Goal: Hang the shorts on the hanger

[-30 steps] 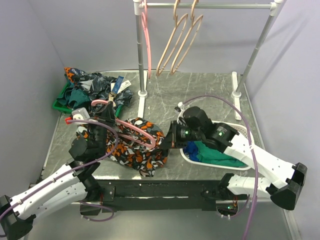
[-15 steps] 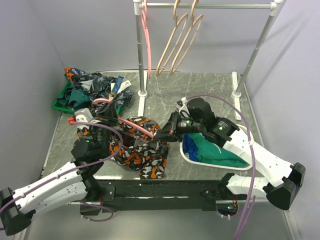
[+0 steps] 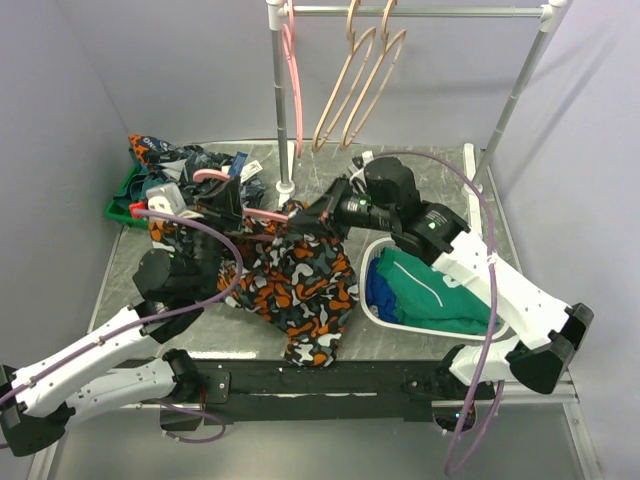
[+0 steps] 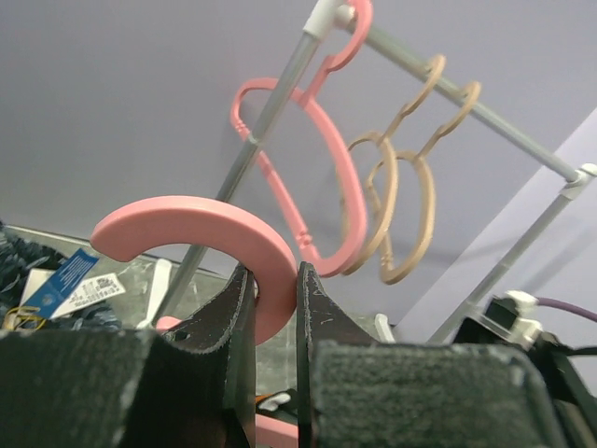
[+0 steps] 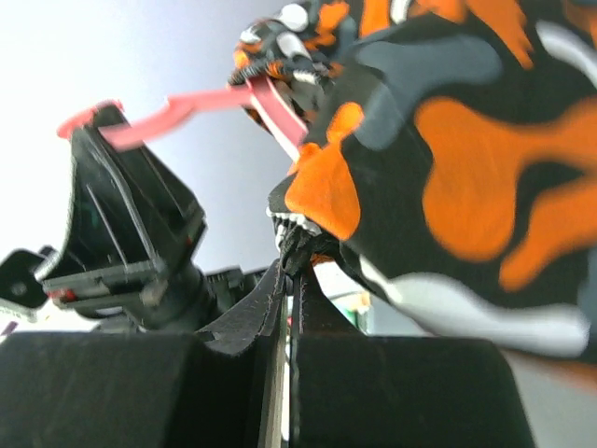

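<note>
The pink hanger (image 3: 262, 213) is lifted over the table's left middle. Its hook (image 4: 191, 224) is pinched in my left gripper (image 3: 228, 200), whose jaws press on the pink plastic (image 4: 275, 285). The shorts (image 3: 300, 285), printed in orange, black, grey and white, are threaded on the hanger and hang spread below it, with the hem near the table's front edge. My right gripper (image 3: 306, 214) is at the hanger's right end, shut on the shorts' dark edge (image 5: 297, 250). In the right wrist view the shorts (image 5: 457, 159) fill the upper right, with the hanger (image 5: 182, 110) beyond.
A clothes rack (image 3: 283, 100) at the back carries another pink hanger (image 3: 293, 90) and two beige hangers (image 3: 360, 90). A green bin (image 3: 120, 205) heaped with clothes stands at back left. A white basket (image 3: 372, 312) with green and blue clothes sits under my right arm.
Both grippers have risen and moved toward the rack. The hanger and shorts have come up higher above the table, and the shorts now hang spread out instead of lying bunched.
</note>
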`<action>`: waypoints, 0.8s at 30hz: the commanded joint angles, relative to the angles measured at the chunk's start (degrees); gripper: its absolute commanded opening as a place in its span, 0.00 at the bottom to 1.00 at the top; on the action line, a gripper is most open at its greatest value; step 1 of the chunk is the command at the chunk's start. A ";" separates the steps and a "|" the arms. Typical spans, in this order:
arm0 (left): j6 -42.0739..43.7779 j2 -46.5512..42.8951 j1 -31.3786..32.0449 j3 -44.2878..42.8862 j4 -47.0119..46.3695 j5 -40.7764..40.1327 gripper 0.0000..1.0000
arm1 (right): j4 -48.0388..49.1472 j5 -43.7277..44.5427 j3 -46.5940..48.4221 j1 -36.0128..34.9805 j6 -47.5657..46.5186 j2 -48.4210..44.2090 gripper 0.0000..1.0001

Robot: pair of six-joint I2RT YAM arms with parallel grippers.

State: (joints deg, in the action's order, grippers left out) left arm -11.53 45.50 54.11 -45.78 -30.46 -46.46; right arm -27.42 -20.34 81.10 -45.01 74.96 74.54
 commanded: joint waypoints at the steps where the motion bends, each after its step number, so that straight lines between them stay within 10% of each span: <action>1: -3.76 1.26 0.30 -8.95 8.21 5.14 0.01 | 5.97 1.00 6.17 -0.42 1.50 2.97 0.00; 12: -8.25 5.83 0.21 -27.41 27.02 8.49 0.01 | 1.49 -1.02 20.24 -0.69 -8.06 6.15 0.02; 24: -10.53 8.39 0.21 -39.56 46.27 13.93 0.01 | -6.32 -2.09 20.24 -1.56 -39.04 -3.25 0.68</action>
State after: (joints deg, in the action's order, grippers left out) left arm -20.51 54.81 54.11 -82.17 12.10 -35.81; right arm -30.26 -22.74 99.33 -45.56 53.25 78.30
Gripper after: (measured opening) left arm 0.166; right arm 0.642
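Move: The right hand already pinches a corner of the shorts' waistband at the pink hanger; the hanger's shoulders lie about 8 cm to its left, 3 cm ahead and 5 cm higher. The shorts' middle hangs some 13 cm below the right hand, 3 cm back and level sideways; the white basket stands roughly 31 cm to its right, 3 cm ahead, 30 cm down. From the left hand, holding the hanger's hook, the shorts' middle is about 12 cm right, 6 cm back, 20 cm below. Both hands lift together, the left keeping its grip on the hanger's hook as it rises about 9 cm, drifts a little right and turns slightly clockwise, while the right carries the pinched waistband corner up just as far, edging forward and left along the hanger at first. Near the top the right hand stops climbing, opens its fingers wide to let go of the waistband, and draws back and right a few centimetres while its wrist turns some 30 degrees. ##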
